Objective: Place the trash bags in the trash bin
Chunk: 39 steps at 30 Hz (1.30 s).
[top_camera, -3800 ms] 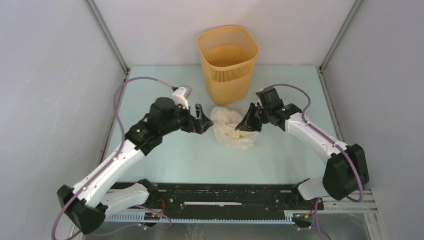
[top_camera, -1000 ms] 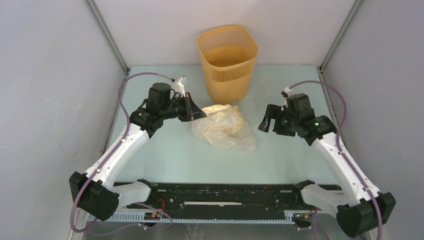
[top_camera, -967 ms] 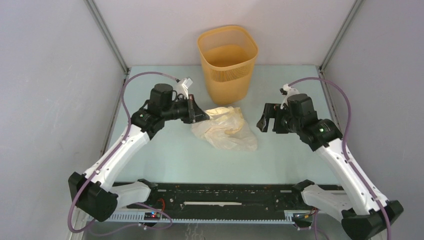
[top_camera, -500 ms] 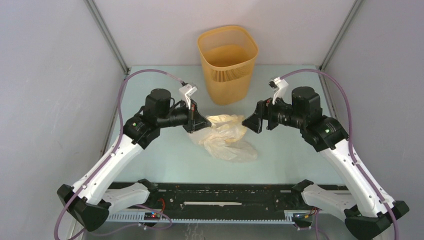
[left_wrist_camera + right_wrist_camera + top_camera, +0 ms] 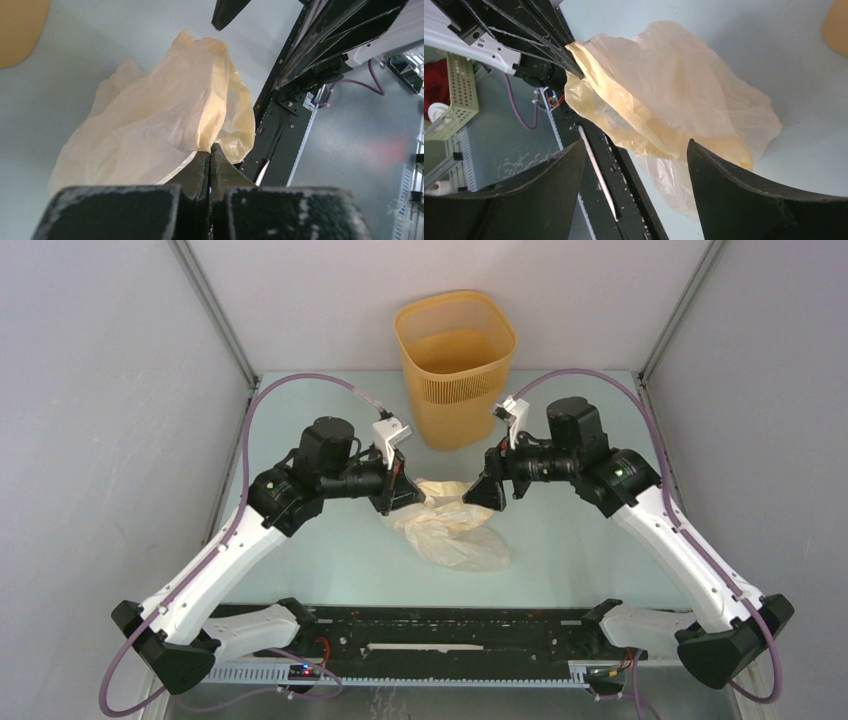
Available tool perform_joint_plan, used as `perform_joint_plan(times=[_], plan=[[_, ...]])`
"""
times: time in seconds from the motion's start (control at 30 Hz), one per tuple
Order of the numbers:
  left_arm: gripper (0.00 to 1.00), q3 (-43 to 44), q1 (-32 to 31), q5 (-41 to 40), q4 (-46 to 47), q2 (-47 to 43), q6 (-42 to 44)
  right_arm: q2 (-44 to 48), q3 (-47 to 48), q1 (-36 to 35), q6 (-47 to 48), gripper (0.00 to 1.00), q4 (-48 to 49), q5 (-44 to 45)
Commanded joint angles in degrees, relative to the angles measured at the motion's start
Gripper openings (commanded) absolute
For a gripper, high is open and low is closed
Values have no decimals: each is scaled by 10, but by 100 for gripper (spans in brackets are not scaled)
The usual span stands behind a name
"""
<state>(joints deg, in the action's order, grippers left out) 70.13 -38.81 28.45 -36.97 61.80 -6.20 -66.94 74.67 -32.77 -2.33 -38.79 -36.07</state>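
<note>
A crinkly cream-white trash bag (image 5: pixel 452 528) lies in the middle of the table, its left edge lifted. My left gripper (image 5: pixel 404 492) is shut on that edge; in the left wrist view the closed tips (image 5: pixel 210 150) pinch the yellowish rim of the trash bag (image 5: pixel 160 115). My right gripper (image 5: pixel 481 491) stands open against the bag's upper right side. In the right wrist view its fingers (image 5: pixel 636 142) straddle the bag's near edge without closing on the trash bag (image 5: pixel 674 95). The orange trash bin (image 5: pixel 455 370) stands upright behind, apart from both grippers.
A black rail (image 5: pixel 450 625) runs along the table's near edge between the arm bases. Grey walls enclose the table on the left, right and back. The bin's side shows in a corner of both wrist views (image 5: pixel 20 30) (image 5: pixel 836 25).
Both arms have swung inward toward the table's middle. The left gripper has carried the bag's edge right and up. The right gripper has come in from the right to the bag, jaws now open.
</note>
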Motion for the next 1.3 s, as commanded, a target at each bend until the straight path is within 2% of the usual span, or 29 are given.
perform_joint_plan(times=[0.0, 0.13, 0.37, 0.53, 0.67, 0.73, 0.77, 0.8, 0.83, 0.9, 0.97, 1.0, 1.07, 1.17, 1.2, 1.27], plan=[[0, 35, -12, -11, -17, 3, 32, -23, 16, -24, 22, 83, 5, -26], [0, 37, -15, -13, -21, 1, 38, -37, 14, -30, 35, 83, -5, 9], [0, 40, -27, 3, -25, 2, 42, -53, 4, -40, 26, 79, 19, -7], [0, 39, -33, 6, -32, -5, 56, -56, -5, -41, 8, 83, 38, 12], [0, 46, -33, 1, -35, -6, 61, -68, -6, -52, 4, 81, 33, -8], [0, 55, -33, -1, -35, -3, 61, -70, -7, -55, 7, 73, 24, -9], [0, 59, -33, -5, -35, -2, 61, -69, -6, -55, 4, 65, 22, -10], [0, 61, -33, -11, -33, -2, 61, -68, -6, -53, -3, 53, 21, -10], [0, 63, -33, -23, -30, -3, 59, -65, -7, -50, -12, 33, 21, -12], [0, 67, -33, -69, -21, -4, 41, -57, -6, -48, -37, 2, 29, -9], [0, 74, -33, -152, -18, -7, 17, -43, -7, -48, -81, 0, 40, 17], [6, 79, -32, -204, -17, -10, 3, -31, -6, -48, -105, 0, 46, 41], [42, 93, -33, -299, -19, -17, -21, -5, -6, -48, -164, 0, 57, 111], [77, 128, -29, -384, -35, -16, -66, 32, -6, -48, -265, 0, 59, 248], [83, 140, -24, -388, -43, -13, -88, 40, -9, -48, -303, 0, 58, 295], [87, 155, -10, -318, -39, -5, -121, 54, -13, -45, -376, 0, 53, 388]])
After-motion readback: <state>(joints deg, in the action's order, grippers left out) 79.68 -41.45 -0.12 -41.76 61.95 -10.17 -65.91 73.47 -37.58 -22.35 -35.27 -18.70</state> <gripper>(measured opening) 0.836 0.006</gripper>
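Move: Just left of the open right hand, about 3 cm off, level ahead and some 4 cm lower, is the free part of the trash bag's rim; the bag's middle lies about 7 cm left, 5 cm back and 8 cm below. The trash bin stands roughly 23 cm ahead and 6 cm left. From the left hand, which already pinches the rim's other side, the free rim is about 9 cm right and 4 cm below. Easing down and left about 4 cm each onto the bag's free rim, the right hand shuts its wide-open fingers and pinches it, then lifts back up and rightward, turning some 25 degrees clockwise. The left keeps its pinch, sagging slightly backward, then opens wide, lets go and draws off forward, left and up, turning counter-clockwise. ##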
